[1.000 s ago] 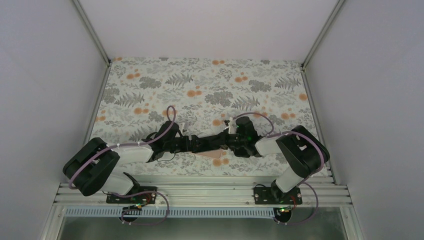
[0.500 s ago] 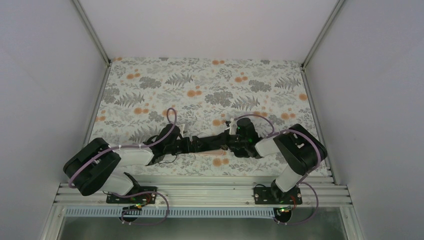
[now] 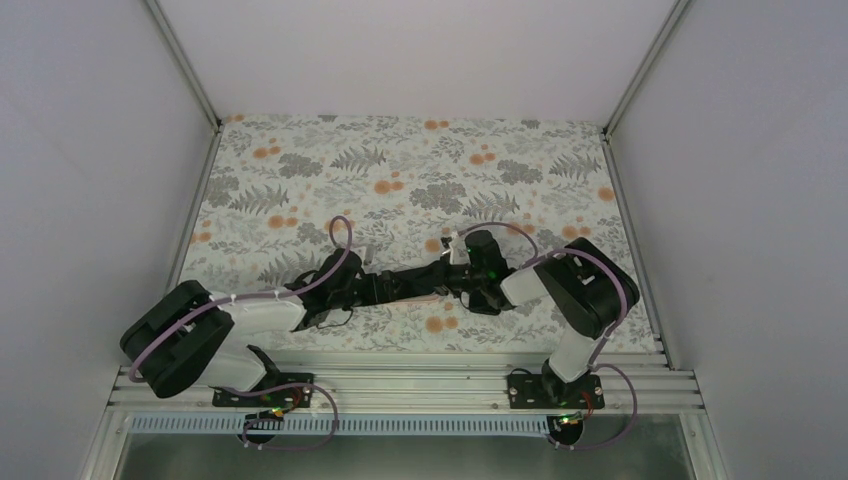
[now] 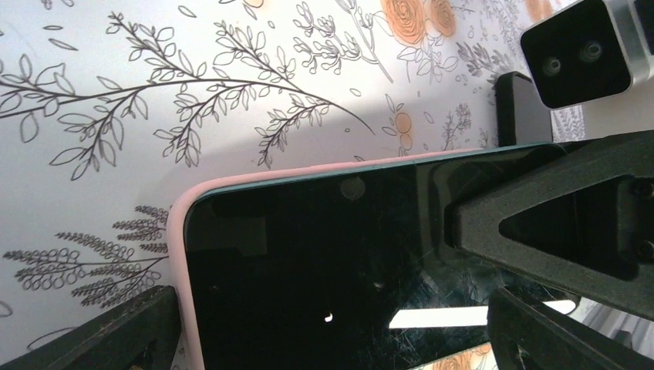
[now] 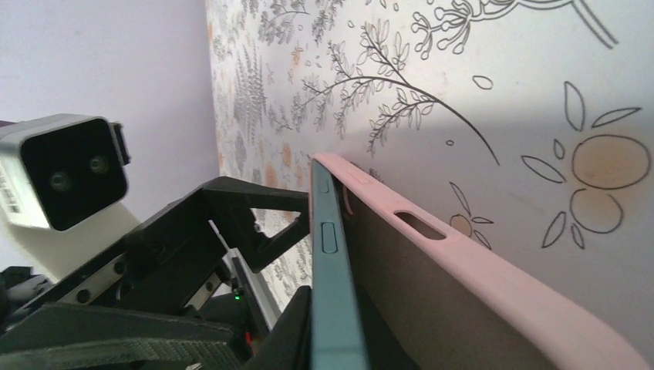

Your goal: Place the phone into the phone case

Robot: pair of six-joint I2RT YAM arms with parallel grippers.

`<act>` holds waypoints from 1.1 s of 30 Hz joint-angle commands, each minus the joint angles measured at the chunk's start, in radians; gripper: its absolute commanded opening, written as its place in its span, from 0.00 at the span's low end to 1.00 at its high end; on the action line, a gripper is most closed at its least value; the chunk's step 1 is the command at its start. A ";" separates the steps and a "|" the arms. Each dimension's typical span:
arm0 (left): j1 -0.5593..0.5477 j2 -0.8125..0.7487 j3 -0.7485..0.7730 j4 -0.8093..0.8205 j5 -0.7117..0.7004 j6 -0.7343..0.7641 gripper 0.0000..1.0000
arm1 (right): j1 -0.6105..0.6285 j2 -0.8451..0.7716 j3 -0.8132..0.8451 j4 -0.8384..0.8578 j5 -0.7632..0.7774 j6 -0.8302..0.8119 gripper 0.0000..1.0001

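The phone (image 4: 324, 262), dark-screened with a teal edge (image 5: 333, 293), is tilted over the pink phone case (image 4: 178, 239). Its far end sits in the case's end, and its near side stands off the case's grey inside (image 5: 432, 285). My right gripper (image 5: 335, 347) is shut on the phone; one of its fingers (image 4: 555, 223) lies across the screen. My left gripper (image 4: 332, 335) is open wide, a finger (image 4: 100, 331) on each side of phone and case. From above, both grippers (image 3: 390, 285) (image 3: 438, 280) meet at the table's near middle.
The floral table cloth (image 3: 400, 180) runs to white walls at the left, right and back. An aluminium rail (image 3: 400, 385) lines the near edge. The two wrist cameras (image 4: 578, 50) (image 5: 65, 169) face each other closely.
My right gripper has shifted slightly to the left. Less of the pink case shows beneath the phone from above.
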 commanded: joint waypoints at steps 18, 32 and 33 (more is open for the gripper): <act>-0.028 -0.026 0.003 -0.151 0.005 0.003 0.99 | 0.056 -0.132 0.141 -0.527 0.185 -0.274 0.47; -0.028 -0.106 -0.007 -0.190 -0.032 -0.009 0.99 | 0.084 -0.232 0.240 -0.848 0.420 -0.407 0.71; -0.028 -0.114 -0.007 -0.195 -0.033 -0.009 0.99 | 0.084 -0.241 0.245 -0.868 0.437 -0.415 0.71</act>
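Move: The phone is still in the right fingers, its left end in the pink phone case. From the right hand, the middle of the phone case lies about 5 cm left, 2 cm back and 3 cm lower. A black phone rests some 12 cm to the hand's right, 4 cm back and 4 cm below. From the left hand, the case's middle is roughly 7 cm right, 1 cm ahead and 3 cm below. The right fingers let go of the phone, opening from nearly shut to well apart, as the hand dips about 2 cm and draws slightly back towards the case. It then rises forward and some 3 cm to the right, tipping its fingers about 25 degrees more steeply down by the phone's right end. The left hand, fingers still wide, eases back about 1.5 cm. ##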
